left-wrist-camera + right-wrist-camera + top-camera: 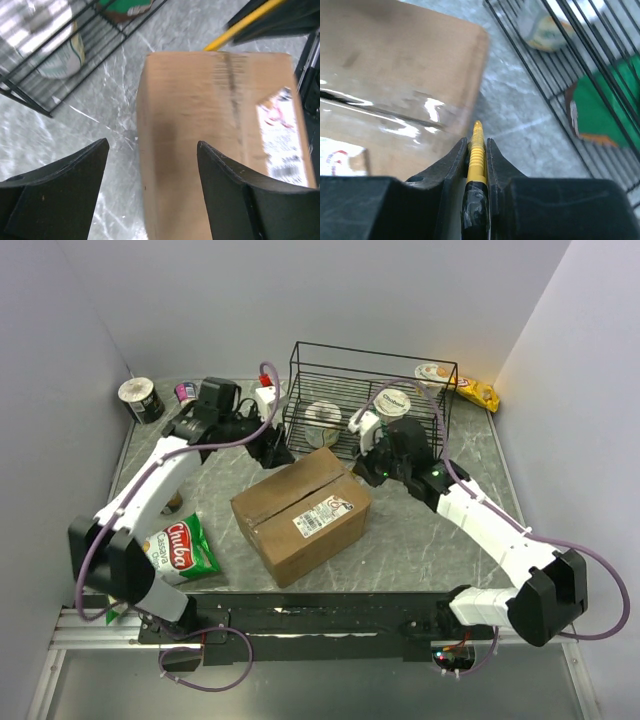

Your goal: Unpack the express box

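The express box (300, 508) is a brown carton with shut flaps, a taped seam and a white label, lying mid-table. It also shows in the left wrist view (220, 125) and the right wrist view (395, 85). My left gripper (275, 450) is open and empty at the box's far left corner; the box edge lies below its jaws (152, 144). My right gripper (368, 472) is at the box's far right corner, shut (476, 141) on a yellow pen-like tool (476, 155) whose tip points at the end of the taped seam. The tool also shows in the left wrist view (245, 22).
A black wire basket (370, 400) stands just behind the box, holding cups and a green packet (600, 110). A green Chuba bag (185, 548) lies front left. A tin (140, 400) sits back left and a yellow snack pack (480, 393) back right.
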Motion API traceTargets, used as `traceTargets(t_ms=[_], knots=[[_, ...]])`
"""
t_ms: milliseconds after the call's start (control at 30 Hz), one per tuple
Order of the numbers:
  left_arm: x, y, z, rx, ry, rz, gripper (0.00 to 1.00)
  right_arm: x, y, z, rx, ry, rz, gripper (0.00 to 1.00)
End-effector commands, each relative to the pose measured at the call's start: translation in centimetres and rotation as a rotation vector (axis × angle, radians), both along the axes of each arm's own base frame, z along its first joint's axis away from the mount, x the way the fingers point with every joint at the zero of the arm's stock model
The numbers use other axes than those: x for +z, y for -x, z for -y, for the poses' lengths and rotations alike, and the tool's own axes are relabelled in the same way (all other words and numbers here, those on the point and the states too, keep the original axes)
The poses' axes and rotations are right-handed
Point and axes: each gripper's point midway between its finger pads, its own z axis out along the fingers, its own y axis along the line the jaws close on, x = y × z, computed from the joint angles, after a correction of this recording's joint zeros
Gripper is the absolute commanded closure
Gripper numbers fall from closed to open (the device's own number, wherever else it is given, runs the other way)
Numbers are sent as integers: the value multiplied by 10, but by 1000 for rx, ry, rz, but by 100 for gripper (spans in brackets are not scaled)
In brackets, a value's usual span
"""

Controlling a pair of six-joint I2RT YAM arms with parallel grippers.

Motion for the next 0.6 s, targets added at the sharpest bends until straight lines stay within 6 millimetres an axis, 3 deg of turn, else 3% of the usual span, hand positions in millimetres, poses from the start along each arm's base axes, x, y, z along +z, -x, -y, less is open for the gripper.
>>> traceTargets(t_ms=[0,100,267,400,567], knots=[[15,-21,13,33,65,4,22,44,-25,42,-190,-113,0,100],[-1,-21,18,25,80,-71,22,75,-35,58,-222,-134,49,100],[-28,-7,28,-38,115,-195,22,114,-17,39,-115,-282,39,100],[-63,-2,27,-20,98,-295,23,115,0,24,-74,-370,-77,100],[-94,-1,18,3,23,-325,24,93,-4,25,-160,-441,-113,100]])
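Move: The box is under and just behind my open left hand: its middle is about 9 cm back, 4 cm to the right and 14 cm below. A white tub in the rack sits some 16 cm ahead of that hand, 8 cm to its right. From my right hand, holding the yellow knife, the box's middle is about 6 cm back, 15 cm left and 10 cm below; a green bag lies 12 cm ahead, 5 cm right. I bring my left hand down about 7 cm, easing slightly right and rolling some 15 degrees, with the fingers kept wide so they come astride the box's far long edge, one over the top and one beyond the far side. Meanwhile I swing my right hand right and forward, then lift it about 10 cm and ease partly back left, carrying the knife away from the box; its grip stays shut on the knife. ##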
